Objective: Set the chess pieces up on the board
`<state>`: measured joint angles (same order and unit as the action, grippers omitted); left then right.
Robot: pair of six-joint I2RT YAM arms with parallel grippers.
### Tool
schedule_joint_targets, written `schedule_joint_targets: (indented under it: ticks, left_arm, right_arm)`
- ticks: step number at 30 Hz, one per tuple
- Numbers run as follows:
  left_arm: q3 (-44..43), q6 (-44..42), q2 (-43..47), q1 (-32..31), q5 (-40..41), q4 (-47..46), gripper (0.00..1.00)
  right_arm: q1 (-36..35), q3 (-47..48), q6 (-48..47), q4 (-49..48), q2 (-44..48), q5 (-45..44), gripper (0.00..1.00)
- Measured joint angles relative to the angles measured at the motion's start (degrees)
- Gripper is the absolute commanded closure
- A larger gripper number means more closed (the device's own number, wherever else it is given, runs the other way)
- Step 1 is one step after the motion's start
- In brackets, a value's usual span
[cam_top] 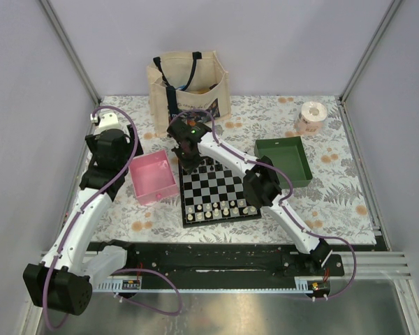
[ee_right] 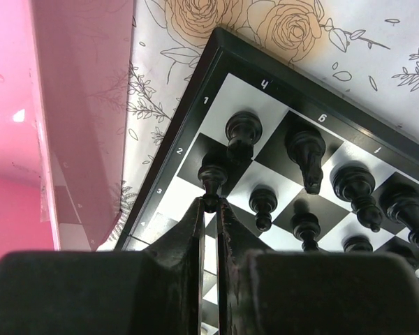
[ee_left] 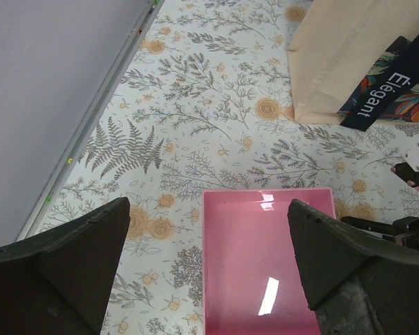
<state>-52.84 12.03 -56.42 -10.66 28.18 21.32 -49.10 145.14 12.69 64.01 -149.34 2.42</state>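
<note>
The board [cam_top: 220, 183] lies mid-table, and its far left corner fills the right wrist view [ee_right: 195, 91]. Several black chess pieces [ee_right: 306, 150] stand on its two far rows. My right gripper [ee_right: 210, 204] reaches down over that corner [cam_top: 188, 164]. Its narrow jaws are closed, empty, by the head of a black pawn [ee_right: 211, 174] that stands upright on a square in the second row near the board's edge. My left gripper [ee_left: 209, 204] hovers open and empty over the pink tray [ee_left: 265, 192]. White pieces [cam_top: 220, 208] line the board's near rows.
The pink tray [cam_top: 153, 178] sits just left of the board, its wall [ee_right: 56, 105] close to my right gripper. A green tray [cam_top: 285, 159] lies at the right, a cloth bag [cam_top: 188, 84] at the back, and a tape roll [cam_top: 311, 116] at the far right.
</note>
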Motion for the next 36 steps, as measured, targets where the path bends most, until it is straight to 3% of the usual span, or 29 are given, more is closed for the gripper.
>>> schedule_joint_targets:
  ticks: [5,7,12,28,36]
  left_arm:
    - [0.0,0.0,0.0,0.0,0.0,0.0,0.01]
    - [0.0,0.0,0.0,0.0,0.0,0.0,0.01]
    - [0.0,0.0,0.0,0.0,0.0,0.0,0.01]
    - [0.0,0.0,-0.1,0.0,-0.9,0.0,0.01]
    - [0.0,0.0,-0.3,0.0,-1.1,0.0,0.01]
  right_arm:
    - [0.0,0.4,0.0,-0.4,-0.3,0.0,0.83]
    - [0.0,0.6,0.0,-0.4,-0.4,0.0,0.75]
    - [0.0,0.6,-0.1,-0.4,-0.5,0.0,0.7]
    - [0.0,0.4,-0.1,-0.7,-0.1,0.9,0.63]
    - [0.0,-0.9,0.0,-2.4,5.0,1.6,0.63]
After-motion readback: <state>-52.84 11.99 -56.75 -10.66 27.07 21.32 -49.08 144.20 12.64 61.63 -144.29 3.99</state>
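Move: The right fingertips are still close about the head of the black pawn, which stands directly under the hand point, its middle about 1 cm down. Its neighbours are the corner piece about 3 cm ahead of it and the next pawn some 3 cm to its right. The pink box's middle lies about 11 cm left and 2 cm back of the hand. From the left hand the black pawn is roughly 21 cm right, 2 cm ahead and 21 cm below. Staying low over the corner of the board, the right hand spreads its fingers from nearly shut to about a third open, letting go of the black pawn's head. Only then does it rise, slowly at first and then quickly, about 4.5 cm straight up off the pawn with a drift of some 1 cm left, tilting a little. ##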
